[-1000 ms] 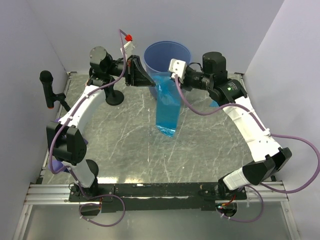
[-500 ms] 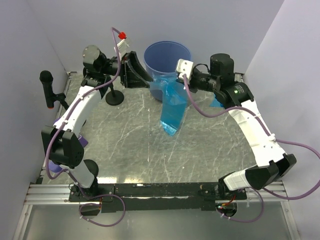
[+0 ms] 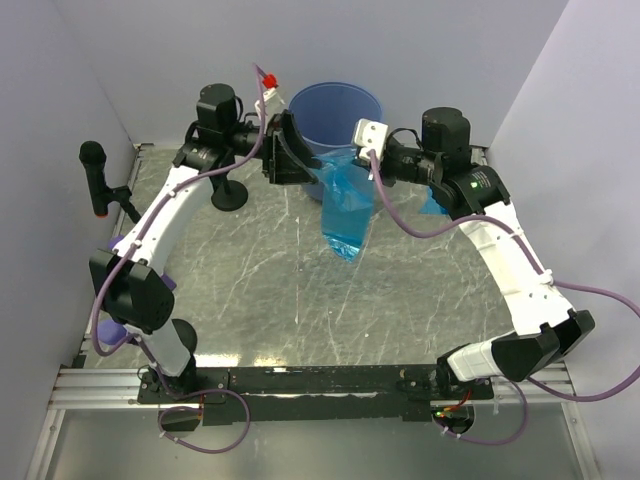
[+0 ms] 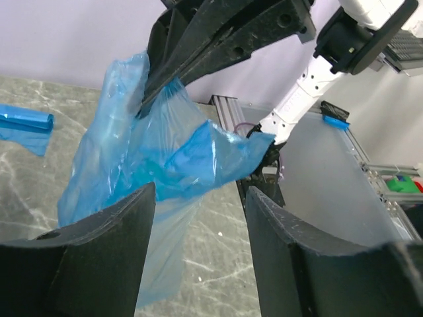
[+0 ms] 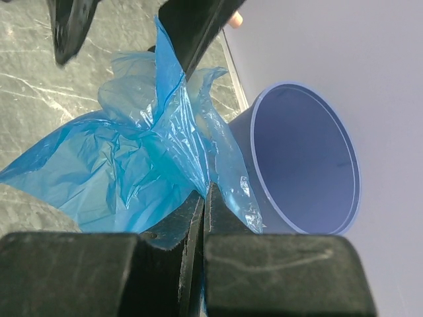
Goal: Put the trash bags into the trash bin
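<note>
A thin translucent blue trash bag [image 3: 346, 208] hangs over the table just in front of the trash bin [image 3: 335, 110], a round blue bucket at the back. My right gripper [image 5: 206, 189] is shut on the bag's [image 5: 132, 165] upper edge, beside the bin's rim [image 5: 350, 152]. My left gripper [image 4: 199, 221] stands open just left of the bag [image 4: 158, 152], its fingers [image 4: 99, 257] apart with no grip on the film. A small rolled blue bag [image 4: 25, 124] lies on the table, seen also as a blue packet [image 3: 430, 207] behind the right arm.
A black post with a round foot [image 3: 228, 196] stands at the back left, next to the left arm. A black handle-shaped fixture [image 3: 95, 176] sticks out from the left wall. Purple walls close in the table on three sides.
My left gripper opened and let go of the bag, drew back left, then came back towards it. The bag now hangs from my right gripper alone, slightly further right.
</note>
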You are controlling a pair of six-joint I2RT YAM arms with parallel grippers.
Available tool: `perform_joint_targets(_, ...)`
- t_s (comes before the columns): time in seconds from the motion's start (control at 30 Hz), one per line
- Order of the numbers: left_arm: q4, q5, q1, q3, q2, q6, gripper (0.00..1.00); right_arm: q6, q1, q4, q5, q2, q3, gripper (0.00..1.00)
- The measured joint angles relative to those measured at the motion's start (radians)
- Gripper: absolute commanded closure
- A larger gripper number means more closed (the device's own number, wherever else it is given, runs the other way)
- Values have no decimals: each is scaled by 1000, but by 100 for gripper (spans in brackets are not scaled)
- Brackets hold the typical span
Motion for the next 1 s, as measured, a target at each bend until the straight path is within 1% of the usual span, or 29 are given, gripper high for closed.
perform_joint_targets(0.2,31,-15,-20,-29,9,-27,53,-11,20,0,11,5,0,100)
perform_joint_targets(0.3,48,-11,-22,-29,18,-50,62,-12,29,0,23,11,2,100)
perform_joint_targets(0.4,108,8,-26,-31,30,-101,71,-13,33,0,33,21,6,100)
perform_joint_targets(0.5,219,31,-27,-53,35,-188,75,-13,35,0,45,27,6,100)
perform_joint_targets(0.67,413,65,-33,-86,57,-351,74,-11,37,5,58,37,6,100)
perform_joint_targets(0.77,430,68,-35,-86,66,-370,72,-10,38,9,63,43,11,100)
perform_joint_targets(0.9,414,65,-37,-85,75,-370,73,0,40,21,68,61,29,100)
perform_joint_targets(1.0,285,36,-38,-49,81,-283,75,11,40,24,69,67,34,100)
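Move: The trash bag's loose mouth edge is roughly 4 cm to the right of the open left hand, level fore and aft and about 1 cm lower. The right hand already pinches that mouth, its edge bunched some 2 cm to its left. The trash bin's middle stands about 22 cm ahead of the left hand, 4 cm right and 25 cm below. A second blue bag lies on the table 15 cm ahead of the right hand, 23 cm to its right and 38 cm down. Left hand eases 2 cm down-right towards the bag mouth, narrowing its fingers; right, still pinching, drifts forward-left. ##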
